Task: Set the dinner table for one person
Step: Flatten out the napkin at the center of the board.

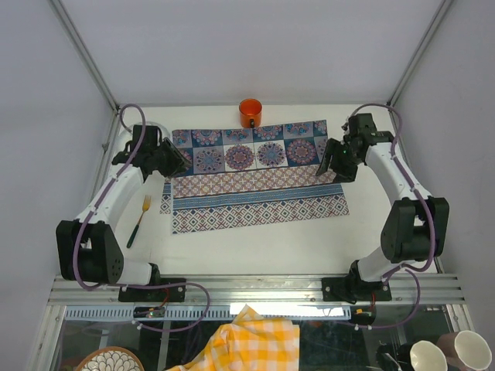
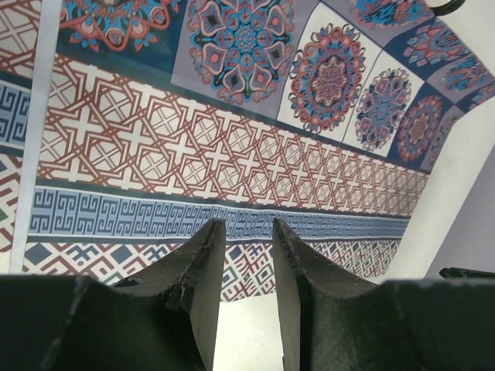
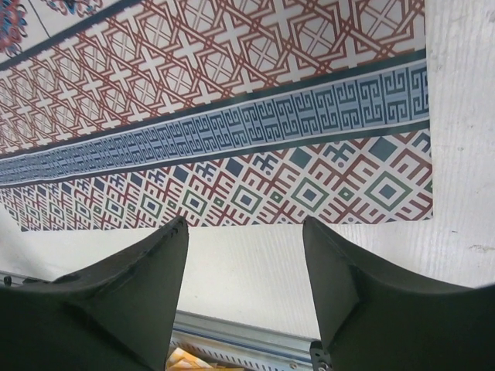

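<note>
The dinner table (image 1: 255, 247) is a white top with a blue-and-purple patterned cloth (image 1: 255, 178) spread flat across its middle. An orange mug (image 1: 250, 113) stands at the cloth's back edge. A fork (image 1: 139, 220) with a green handle lies left of the cloth. My left gripper (image 1: 172, 160) hovers over the cloth's left end. In the left wrist view it (image 2: 247, 224) is narrowly open and holds nothing above the cloth (image 2: 232, 154). My right gripper (image 1: 334, 161) is over the cloth's right end. Seen from its own wrist, it (image 3: 246, 224) stands open and empty above the cloth (image 3: 232, 131) and bare table (image 3: 247, 263).
An aluminium rail (image 1: 255, 290) runs along the table's front edge. Below it lie a yellow checked cloth (image 1: 255, 344), a patterned bowl (image 1: 108, 361) and two cups (image 1: 427, 357). Grey walls close in the back and both sides.
</note>
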`<action>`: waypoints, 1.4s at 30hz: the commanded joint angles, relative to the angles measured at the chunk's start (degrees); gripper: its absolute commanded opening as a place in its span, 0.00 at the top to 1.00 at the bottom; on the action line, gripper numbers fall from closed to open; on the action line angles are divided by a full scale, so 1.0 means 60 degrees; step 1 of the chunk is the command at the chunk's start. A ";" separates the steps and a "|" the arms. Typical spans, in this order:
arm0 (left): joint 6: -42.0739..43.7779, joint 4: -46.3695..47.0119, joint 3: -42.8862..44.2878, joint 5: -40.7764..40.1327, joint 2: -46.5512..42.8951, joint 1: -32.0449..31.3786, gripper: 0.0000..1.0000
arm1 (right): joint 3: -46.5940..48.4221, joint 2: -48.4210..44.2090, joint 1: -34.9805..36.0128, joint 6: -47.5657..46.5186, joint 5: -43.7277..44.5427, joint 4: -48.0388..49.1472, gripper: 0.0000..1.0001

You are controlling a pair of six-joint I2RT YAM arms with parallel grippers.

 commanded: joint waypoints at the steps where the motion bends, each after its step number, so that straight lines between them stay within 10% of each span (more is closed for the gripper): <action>1: 0.0110 -0.0296 -0.0168 -0.0635 -0.0248 -0.0172 0.68 | -0.0227 -0.0315 0.0263 -0.0065 0.0134 0.0327 0.37; 18: -0.1834 -0.1763 -0.1405 -0.4708 -0.0102 -0.0542 0.47 | 0.0034 -0.0458 0.1397 0.0240 -0.0142 0.0490 0.37; 42: -0.2173 -0.2068 -0.1268 -0.5575 0.1792 -0.0025 0.42 | -0.0265 -0.0743 0.1413 0.0211 -0.0293 0.0720 0.37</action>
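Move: The napkin's left edge is folded under; a narrow strip sticks out there, its middle about 6 cm back from my left hand, 6 cm to its left and 14 cm below. At that table height, the fork lies some 13 cm back and 14 cm left of this hand, and the plate some 12 cm ahead and 12 cm left. From my right hand, the strip is roughly 54 cm left, 3 cm back and 13 cm below. I bring my left hand down about 13 cm, back some 8 cm and then left towards the strip folded under the napkin, tipping the fingers until they point nearly straight down and opening them to a bit over half. I finish low over the fold, fingertips apart and apparently touching the cloth. My right hand slides about 5 cm left above the napkin's right part, then hovers there. ##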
